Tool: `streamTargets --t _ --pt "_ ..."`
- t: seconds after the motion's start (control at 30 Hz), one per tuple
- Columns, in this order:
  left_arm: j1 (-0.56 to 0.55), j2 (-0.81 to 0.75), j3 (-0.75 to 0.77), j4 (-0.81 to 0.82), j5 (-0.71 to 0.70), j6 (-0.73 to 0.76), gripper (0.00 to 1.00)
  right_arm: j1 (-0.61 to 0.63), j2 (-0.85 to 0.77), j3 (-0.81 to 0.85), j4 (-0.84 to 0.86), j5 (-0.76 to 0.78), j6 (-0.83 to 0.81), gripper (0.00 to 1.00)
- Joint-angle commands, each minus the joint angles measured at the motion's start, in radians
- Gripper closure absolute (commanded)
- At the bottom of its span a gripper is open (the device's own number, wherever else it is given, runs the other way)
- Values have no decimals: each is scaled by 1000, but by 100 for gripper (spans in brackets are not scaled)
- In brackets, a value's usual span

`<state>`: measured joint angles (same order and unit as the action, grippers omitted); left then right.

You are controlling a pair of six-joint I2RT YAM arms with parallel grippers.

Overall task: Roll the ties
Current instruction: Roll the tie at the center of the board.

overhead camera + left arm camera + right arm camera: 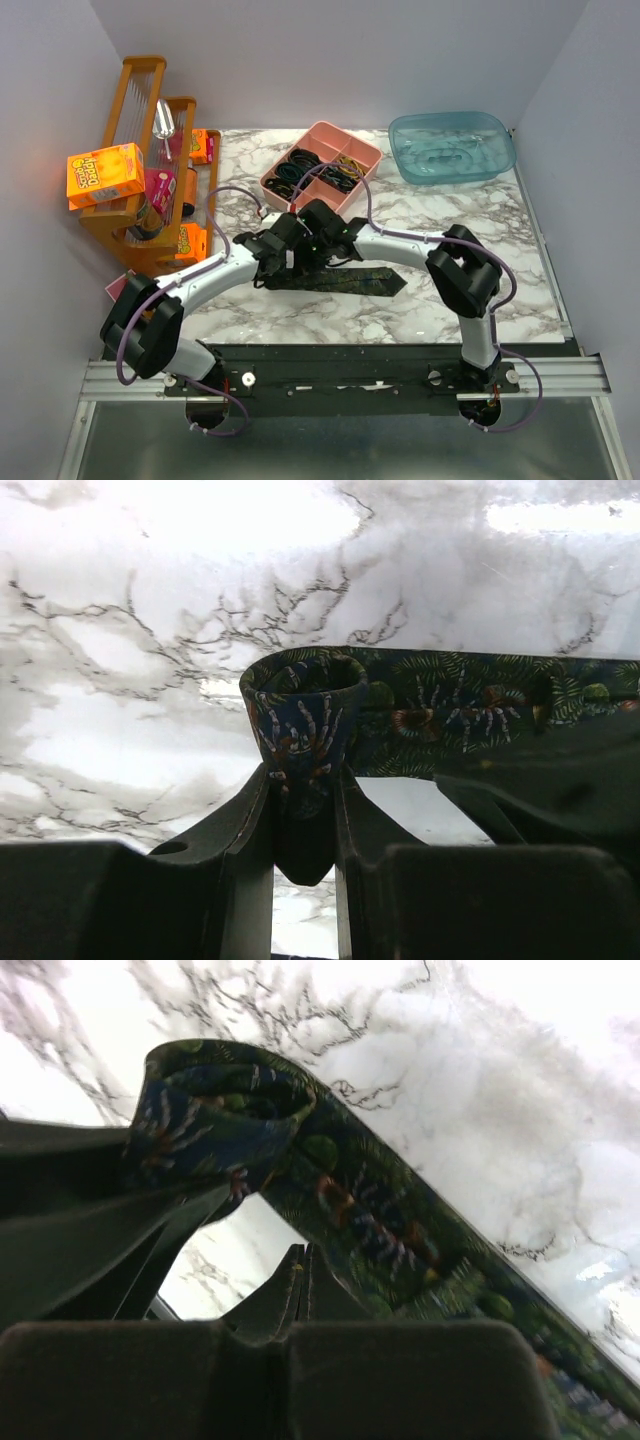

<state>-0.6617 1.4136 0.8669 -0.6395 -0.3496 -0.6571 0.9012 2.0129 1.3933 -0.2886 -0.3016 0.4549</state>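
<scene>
One dark green patterned tie (365, 282) lies flat on the marble table, its pointed end to the right. Its left end is curled into a small roll (300, 705), and my left gripper (303, 800) is shut on that roll, which stands up between the fingers. The rest of the tie (470, 715) runs off to the right. My right gripper (303, 1260) is shut with nothing between its fingertips, just beside the flat strip (400, 1230) and below the roll (215, 1110). From above, both grippers (283, 262) (312, 255) meet over the tie's left end.
A pink divided tray (330, 128) holding black and yellow band loops (310, 165) stands behind the grippers. A blue-green plastic tub (452, 147) sits at the back right. A wooden rack (150, 110) with orange boxes (105, 175) fills the left edge.
</scene>
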Motion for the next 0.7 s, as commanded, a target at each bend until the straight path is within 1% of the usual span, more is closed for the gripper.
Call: streamTargets --t 0.0,0.3,0.47,0.67 --pt "-4 24 55 -80 -103 4 100 -13 -72 -37 8 39 -4 99" --pt "-13 96 95 -156 -176 1 100 -59 -143 -112 9 87 -10 99" --pt "-41 142 118 -190 -216 -4 100 -91 -160 -145 14 88 -15 99" --pt "-84 197 155 -209 -226 -15 100 -123 -167 -171 19 88 -22 99"
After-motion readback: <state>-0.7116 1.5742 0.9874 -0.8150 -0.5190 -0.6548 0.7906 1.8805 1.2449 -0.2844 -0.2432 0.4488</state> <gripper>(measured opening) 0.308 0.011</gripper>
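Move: The left hand already pinches the tie's rolled end, its middle about 1 cm ahead. From the right hand that roll lies roughly 6 cm left, 1 cm ahead and 2 cm lower; the flat tie's middle is some 8 cm right, level fore and aft, 3 cm below. The pink cable tray's middle stands about 23 cm ahead of the right hand and 4 cm right. Shut right hand sweeps 6 cm right and forward from the roll; left keeps pinching, drawing it 2 cm left. ##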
